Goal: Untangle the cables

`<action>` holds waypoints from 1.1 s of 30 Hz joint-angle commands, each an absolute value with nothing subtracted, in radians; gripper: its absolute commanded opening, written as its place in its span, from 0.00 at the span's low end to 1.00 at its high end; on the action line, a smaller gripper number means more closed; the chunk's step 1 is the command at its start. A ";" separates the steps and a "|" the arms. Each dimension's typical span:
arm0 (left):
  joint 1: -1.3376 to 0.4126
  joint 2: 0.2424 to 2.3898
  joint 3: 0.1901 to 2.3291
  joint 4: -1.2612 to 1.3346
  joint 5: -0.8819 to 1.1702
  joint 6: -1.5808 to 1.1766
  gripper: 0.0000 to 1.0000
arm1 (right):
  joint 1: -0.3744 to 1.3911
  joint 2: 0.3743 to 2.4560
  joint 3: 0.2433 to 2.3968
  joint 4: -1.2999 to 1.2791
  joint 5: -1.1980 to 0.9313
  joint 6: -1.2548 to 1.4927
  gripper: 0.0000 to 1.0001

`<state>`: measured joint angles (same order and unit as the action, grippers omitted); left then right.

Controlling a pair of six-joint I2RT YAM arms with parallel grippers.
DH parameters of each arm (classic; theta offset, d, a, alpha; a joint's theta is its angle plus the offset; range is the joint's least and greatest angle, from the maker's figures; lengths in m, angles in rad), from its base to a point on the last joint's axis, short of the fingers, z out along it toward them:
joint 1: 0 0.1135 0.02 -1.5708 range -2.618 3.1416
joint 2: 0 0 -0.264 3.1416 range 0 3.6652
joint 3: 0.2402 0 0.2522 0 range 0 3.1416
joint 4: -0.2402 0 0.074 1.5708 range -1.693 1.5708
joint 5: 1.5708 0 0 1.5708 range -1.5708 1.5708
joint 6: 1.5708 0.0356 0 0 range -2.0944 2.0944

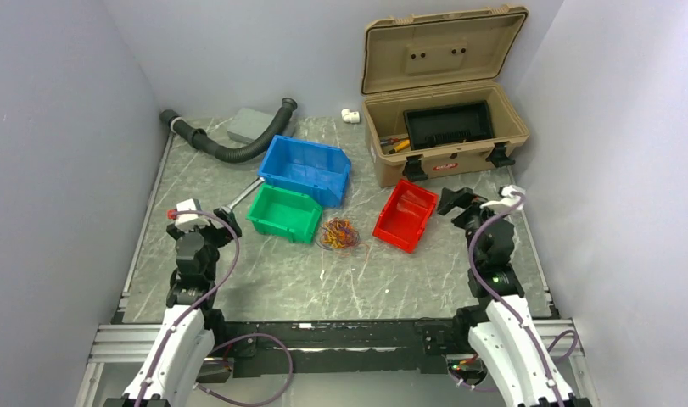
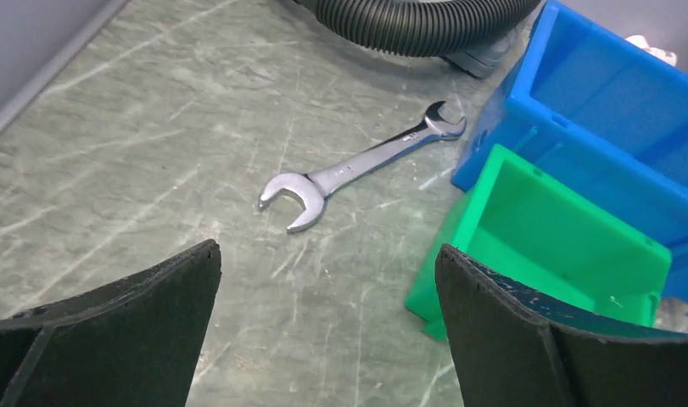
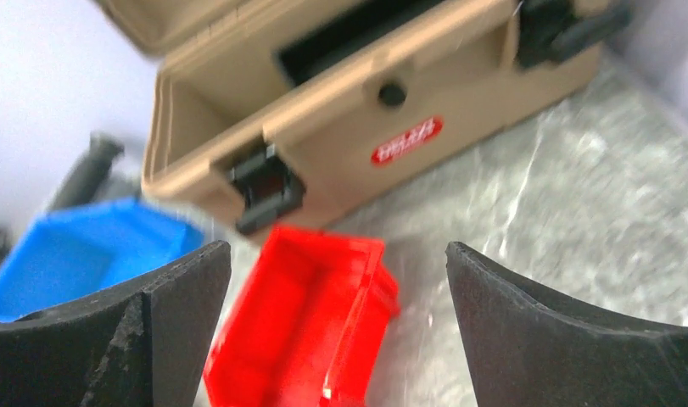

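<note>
The cables point(image 1: 340, 233) lie as a small orange, yellow and red tangle on the table, between the green bin point(image 1: 282, 212) and the red bin point(image 1: 405, 214). Neither wrist view shows them. My left gripper point(image 1: 227, 222) hovers left of the green bin, open, with the steel wrench on the table below, in view between its fingers point(image 2: 327, 254). My right gripper point(image 1: 453, 202) hangs just right of the red bin, open and empty point(image 3: 338, 248), looking down on the red bin point(image 3: 315, 314). Both grippers are well apart from the tangle.
A steel wrench point(image 2: 357, 165) lies left of the green bin point(image 2: 561, 237), with a blue bin point(image 1: 306, 167) behind. An open tan toolbox point(image 1: 446, 127) stands at the back right. A black corrugated hose point(image 1: 230, 144), a grey block point(image 1: 249, 125) and a white fitting point(image 1: 350, 115) sit at the back.
</note>
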<state>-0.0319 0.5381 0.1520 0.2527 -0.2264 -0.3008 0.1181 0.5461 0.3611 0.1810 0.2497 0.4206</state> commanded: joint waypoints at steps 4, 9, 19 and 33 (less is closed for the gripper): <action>-0.031 0.587 0.272 0.056 -0.284 -0.600 0.99 | 0.167 0.651 0.463 -0.026 0.048 0.427 1.00; -0.033 0.629 0.234 0.126 -0.021 -0.639 0.99 | 0.292 0.800 0.508 0.067 -0.046 0.370 1.00; -0.447 0.850 0.295 0.374 0.008 -0.504 0.99 | 0.567 1.204 0.620 0.227 -0.094 0.269 0.78; -0.539 1.140 0.456 0.507 0.236 -0.304 0.94 | 0.657 1.463 0.643 0.378 -0.376 0.201 0.62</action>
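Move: The cable tangle lies about 28 cm to the left hand's right, some 3 cm farther out and 12 cm below it; the green bin stands roughly 16 cm right and 8 cm ahead of that hand, the blue bin 21 cm right and 19 cm ahead. From the right hand the tangle is some 29 cm left, 1 cm ahead and 20 cm down, with the red bin about 14 cm left and 6 cm ahead. Inward from both sides the hands swing fast towards the cable tangle: the left about 23 cm to the right, dipping midway and regaining its height, turning clockwise and staying wide open. The right sweeps left and sinks some 15 cm, turning about 60 degrees counter-clockwise and tipping down while its fingers close to about two thirds open. ##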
